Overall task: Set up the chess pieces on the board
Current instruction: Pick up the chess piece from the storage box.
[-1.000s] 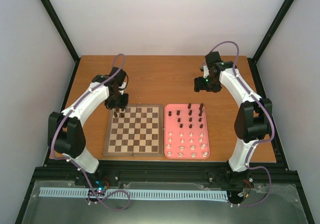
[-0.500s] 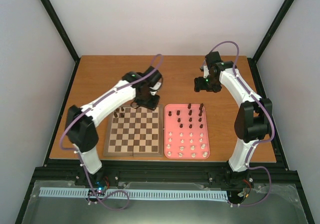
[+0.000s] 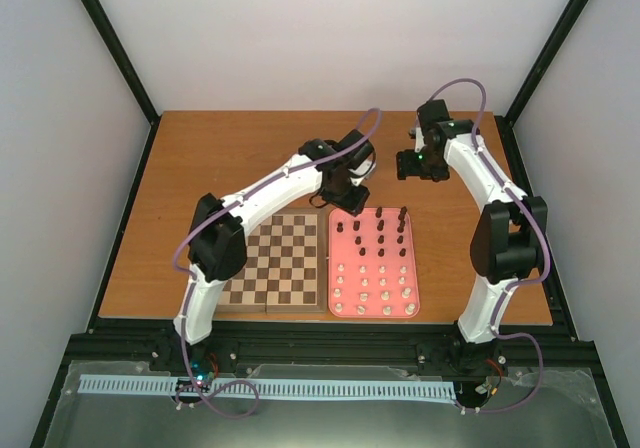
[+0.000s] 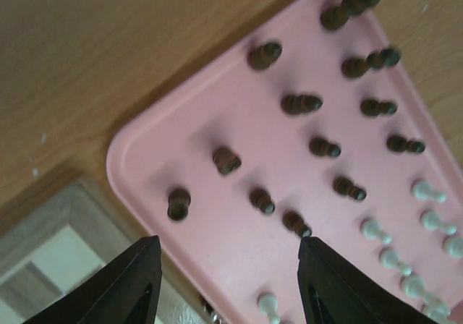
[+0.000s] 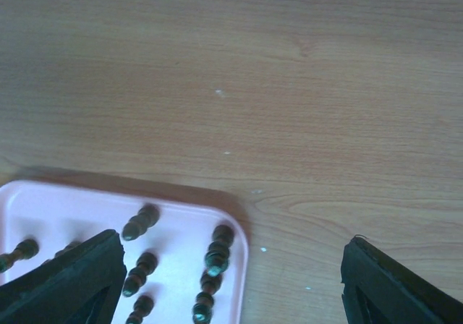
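Observation:
The board [image 3: 285, 258] lies left of a pink tray [image 3: 331, 268]; my left arm crosses its left side. Dark brown chess pieces [image 3: 380, 230] stand in the tray's far rows and cream-white ones [image 3: 380, 283] in its near rows. My left gripper [image 3: 348, 206] hovers over the tray's far-left corner. In the left wrist view it [image 4: 228, 255] is open and holds nothing, above dark pieces [image 4: 300, 104], cream pieces [image 4: 372, 228] and the board's corner [image 4: 51, 252]. My right gripper [image 3: 415, 168] is open over bare table beyond the tray; its wrist view [image 5: 231, 266] shows the tray's corner [image 5: 65, 208] with dark pieces [image 5: 217, 248].
The wooden table [image 3: 250, 158] stretches beyond the board and tray. Black frame posts [image 3: 110, 48] and white walls enclose it. The left arm's elbow [image 3: 215, 248] hangs over the board's left edge.
My left arm has swung right, from the board's far-left corner across to the tray's far-left corner, and its jaws have widened. The right gripper has shifted slightly.

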`<state>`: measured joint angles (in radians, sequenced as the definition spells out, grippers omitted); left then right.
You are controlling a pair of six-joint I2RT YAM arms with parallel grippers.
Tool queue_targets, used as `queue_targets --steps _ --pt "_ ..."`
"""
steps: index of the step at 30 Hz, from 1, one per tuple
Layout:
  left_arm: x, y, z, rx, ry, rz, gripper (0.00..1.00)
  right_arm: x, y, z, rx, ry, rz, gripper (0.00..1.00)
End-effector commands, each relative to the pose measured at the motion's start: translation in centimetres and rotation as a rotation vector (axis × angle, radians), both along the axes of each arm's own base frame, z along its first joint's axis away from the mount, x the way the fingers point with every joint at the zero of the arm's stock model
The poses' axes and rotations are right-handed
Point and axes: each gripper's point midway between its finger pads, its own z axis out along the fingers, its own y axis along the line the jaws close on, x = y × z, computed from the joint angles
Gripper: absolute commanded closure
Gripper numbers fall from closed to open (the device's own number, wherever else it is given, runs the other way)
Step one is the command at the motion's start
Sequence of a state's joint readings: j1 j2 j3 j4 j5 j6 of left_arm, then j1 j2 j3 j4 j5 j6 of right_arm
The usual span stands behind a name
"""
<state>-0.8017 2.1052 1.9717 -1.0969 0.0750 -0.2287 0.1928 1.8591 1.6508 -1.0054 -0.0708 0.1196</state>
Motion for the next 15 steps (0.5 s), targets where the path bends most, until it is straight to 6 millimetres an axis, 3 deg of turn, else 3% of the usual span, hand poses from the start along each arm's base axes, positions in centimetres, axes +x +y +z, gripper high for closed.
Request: queue_targets --steps 1,8,15 --pt "2.2 -3.6 1.9 -0.106 -0.076 -0.048 0.41 1.5 -2.8 0.5 -0.025 -0.023 -0.091 0.19" --pt "4.2 -6.9 -0.3 -0.153 -0.039 -0.050 0.40 2.4 -5.3 0.0 -0.011 -0.018 -0.167 0.19" --pt "4.4 -8.0 -3.4 -0.156 0.013 -0.039 0.40 2.9 -5.7 -0.9 0.011 -0.003 -0.176 0.20"
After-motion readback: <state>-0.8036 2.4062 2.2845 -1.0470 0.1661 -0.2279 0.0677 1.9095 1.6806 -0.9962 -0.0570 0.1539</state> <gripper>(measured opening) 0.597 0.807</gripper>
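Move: Ahead and to the right of the left hand, about 5 cm out, 8 cm right and 9 cm below, stands the dark chess piece in the middle of the storage box's far row. The tall corner piece is 6 cm to the right of it, level with it. The near dark piece stands 4 cm closer in than the target, and the left dark piece 4 cm closer in and 6 cm left of the target. From the right hand, the target is roughly 4 cm back, 8 cm left, 10 cm below. Swinging right and forward over the storage box, about 6 cm right and 4 cm out, the left hand then sinks some 4 cm towards the dark piece in the far row, fingers staying part open and tilting a little more to the right. The right hand, empty and open, clears away to the right by about 5 cm, slightly forward, turning some 10 degrees clockwise. ##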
